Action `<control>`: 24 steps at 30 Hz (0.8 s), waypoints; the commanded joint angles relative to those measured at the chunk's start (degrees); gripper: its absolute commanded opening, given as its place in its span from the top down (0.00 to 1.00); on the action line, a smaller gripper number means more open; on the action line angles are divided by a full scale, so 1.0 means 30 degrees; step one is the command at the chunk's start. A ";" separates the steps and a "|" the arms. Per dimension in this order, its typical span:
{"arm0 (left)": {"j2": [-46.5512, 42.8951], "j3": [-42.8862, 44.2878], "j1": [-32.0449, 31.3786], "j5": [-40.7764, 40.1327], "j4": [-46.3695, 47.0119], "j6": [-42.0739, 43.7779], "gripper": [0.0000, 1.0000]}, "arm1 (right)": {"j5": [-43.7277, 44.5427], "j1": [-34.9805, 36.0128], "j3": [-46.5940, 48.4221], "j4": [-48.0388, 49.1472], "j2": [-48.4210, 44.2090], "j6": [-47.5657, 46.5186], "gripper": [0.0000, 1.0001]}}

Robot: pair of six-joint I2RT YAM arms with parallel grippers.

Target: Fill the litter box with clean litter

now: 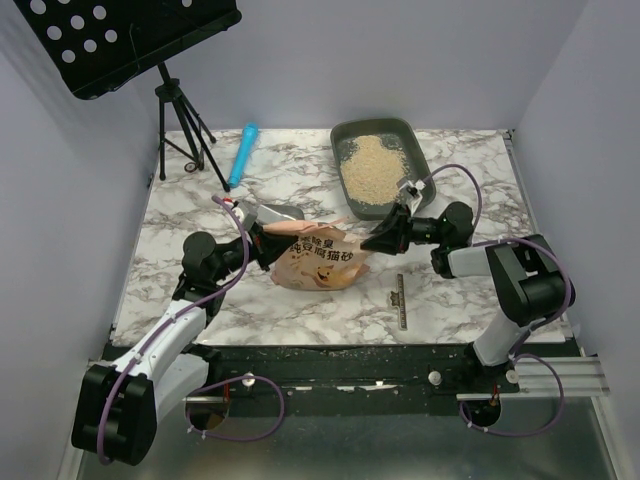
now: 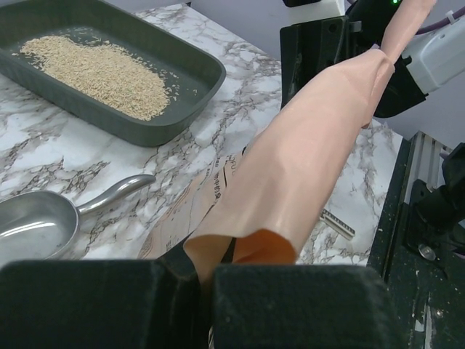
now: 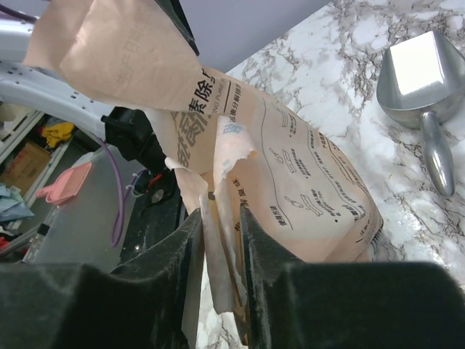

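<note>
The dark grey-green litter box stands at the back of the table and holds a pile of pale beige clean litter; both also show in the left wrist view, box and litter. An orange-pink printed bag lies mid-table between the arms. My left gripper is shut on the bag's left end. My right gripper is shut on the bag's torn right edge, pinched between its fingers.
A silver metal scoop lies on the marble just behind the bag, also in the right wrist view. A blue tube and a music stand's tripod are at the back left. A small metal strip lies in front right.
</note>
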 commanded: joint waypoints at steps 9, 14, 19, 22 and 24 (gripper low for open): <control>-0.1219 0.2542 -0.0082 0.0353 -0.5592 -0.1745 1.00 | 0.2043 0.0169 -0.0688 0.7181 0.0148 0.4890 1.00; -0.2068 0.4799 -0.0082 0.1029 -1.1567 -0.3330 1.00 | 0.2601 0.0169 -0.1714 0.7181 -0.1082 0.8991 0.99; -0.3737 0.4746 0.0006 0.1321 -1.4682 -0.5085 1.00 | 0.2865 0.0052 -0.2651 0.4144 -0.2195 1.1692 1.00; -0.5053 0.3839 0.0065 0.1644 -1.5561 -0.6198 1.00 | 0.2311 -0.0065 -0.2857 0.0017 -0.3628 1.1141 0.99; -0.6019 0.3136 0.0123 0.1791 -1.6059 -0.6814 1.00 | 0.1988 -0.0094 -0.2771 -0.3872 -0.5004 0.9594 0.99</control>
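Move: The left hand already grips the left corner of the litter bag's mouth; the bag's body hangs about 9 cm to its right, 5 cm back and 9 cm below. The right hand has the mouth's right corner between half-open fingers, with the body some 14 cm to its left, 5 cm back and 6 cm below. The litter box lies roughly 21 cm straight ahead of the right hand and 15 cm lower. The scoop lies about 8 cm ahead of the left hand and 2 cm to its right, on the table. Back towards the robot, together: first the right fingers shut on the bag's right corner, then both hands draw the bag back, about 6 cm on the left and 4 cm on the right, gathering speed. As they go, both wrists roll some 30 degrees about the left-right line, so that the held mouth tips forward; the left fingers keep their pinch. ##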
